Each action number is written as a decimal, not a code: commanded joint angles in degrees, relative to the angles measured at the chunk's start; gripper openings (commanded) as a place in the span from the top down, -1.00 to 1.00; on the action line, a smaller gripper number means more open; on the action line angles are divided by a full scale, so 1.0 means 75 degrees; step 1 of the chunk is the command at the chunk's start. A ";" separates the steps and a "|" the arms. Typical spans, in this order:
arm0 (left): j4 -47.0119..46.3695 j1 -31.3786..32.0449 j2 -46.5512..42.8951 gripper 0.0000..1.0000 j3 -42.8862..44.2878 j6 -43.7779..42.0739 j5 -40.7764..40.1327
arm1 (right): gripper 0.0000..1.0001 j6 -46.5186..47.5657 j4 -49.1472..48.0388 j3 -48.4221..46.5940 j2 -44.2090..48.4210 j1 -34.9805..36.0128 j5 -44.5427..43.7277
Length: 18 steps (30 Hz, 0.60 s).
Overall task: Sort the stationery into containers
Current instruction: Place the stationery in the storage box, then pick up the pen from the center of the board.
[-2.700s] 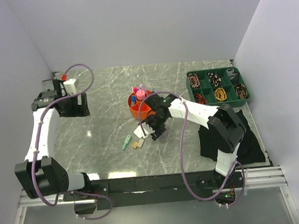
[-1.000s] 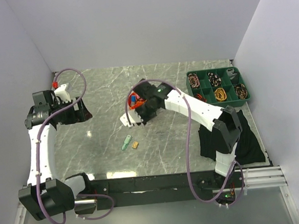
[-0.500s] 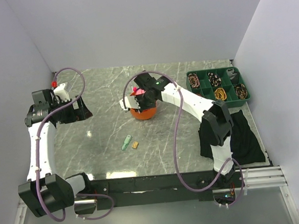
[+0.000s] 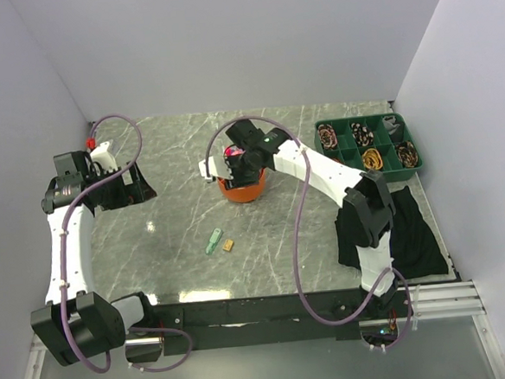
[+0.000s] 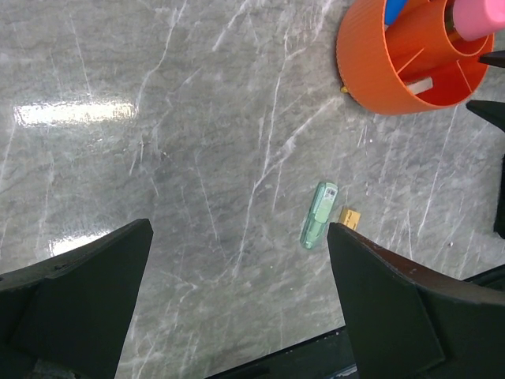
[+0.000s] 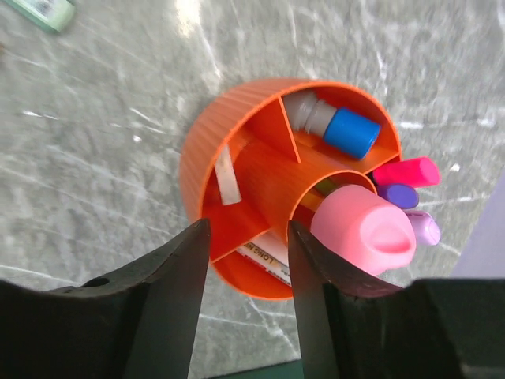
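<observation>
The orange pot (image 4: pixel 243 190) stands mid-table, and my right gripper (image 4: pixel 236 166) hangs right above it. From the right wrist, the right gripper (image 6: pixel 248 230) is open over the pot's (image 6: pixel 207 150) near outer section, where a white printed item (image 6: pixel 268 254) lies loose. A pink tube (image 6: pixel 364 229) stands in the centre cup, with a blue cylinder (image 6: pixel 348 133) and pink- and purple-capped markers (image 6: pixel 404 183) beside it. A green clip (image 4: pixel 214 241) and a yellow eraser (image 4: pixel 229 245) lie on the table. My left gripper (image 4: pixel 138 187) is open at the far left, holding nothing; its wrist view shows the clip (image 5: pixel 318 226) and eraser (image 5: pixel 349 216).
A green divided tray (image 4: pixel 343 145) with coloured coiled bands sits at the back right. A black cloth (image 4: pixel 412 235) lies at the right front edge. White walls close in the table at the back and on both sides.
My right gripper has travelled from low over the table near the clip up and back to above the orange pot, and its jaws are opening. The left arm has hardly moved.
</observation>
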<state>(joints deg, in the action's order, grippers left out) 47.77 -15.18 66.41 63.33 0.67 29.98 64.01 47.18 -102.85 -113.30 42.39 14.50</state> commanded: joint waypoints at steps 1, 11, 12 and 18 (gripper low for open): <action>0.0064 -0.0027 0.0039 -0.99 0.0040 -0.0241 0.0187 | -0.05 -0.0306 0.0109 0.0177 0.0856 0.0043 0.0738; 0.0182 -0.0027 -0.0078 -0.99 -0.0007 -0.0335 -0.0035 | 0.00 0.0652 0.0015 0.1476 0.0821 0.0874 0.2379; 0.0182 -0.0027 -0.0136 -0.99 0.0005 -0.0289 -0.0106 | 0.00 0.0816 -0.0218 0.1548 0.0740 0.1165 0.2332; 0.0485 -0.0039 -0.0288 -0.99 0.0286 -0.0452 -0.0422 | 0.00 0.0934 -0.1016 0.1596 0.0072 0.1800 0.2145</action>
<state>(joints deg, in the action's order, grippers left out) 49.47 -15.18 66.32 63.33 -1.06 28.38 68.97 45.30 -90.17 -110.72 53.80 29.21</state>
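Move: My right hand is just over the orange holder, whose middle lies about 3 cm ahead, 1 cm left and 9 cm below. The yellow eraser lies on the table some 16 cm back, 6 cm to the left and 14 cm below. Beside the eraser, about 3 cm farther left and 1 cm farther out, is the green marker. From my left hand the yellow eraser is about 9 cm back, 20 cm to the right and 19 cm down. Empty and already half open, my right hand rises a little off the orange holder, then sweeps back roughly 14 cm and about 5 cm left, sinking on the way towards the yellow eraser and green marker. The wrist swings counter-clockwise some 20 degrees and tilts slightly; the fingers keep their gap and touch neither thing. ##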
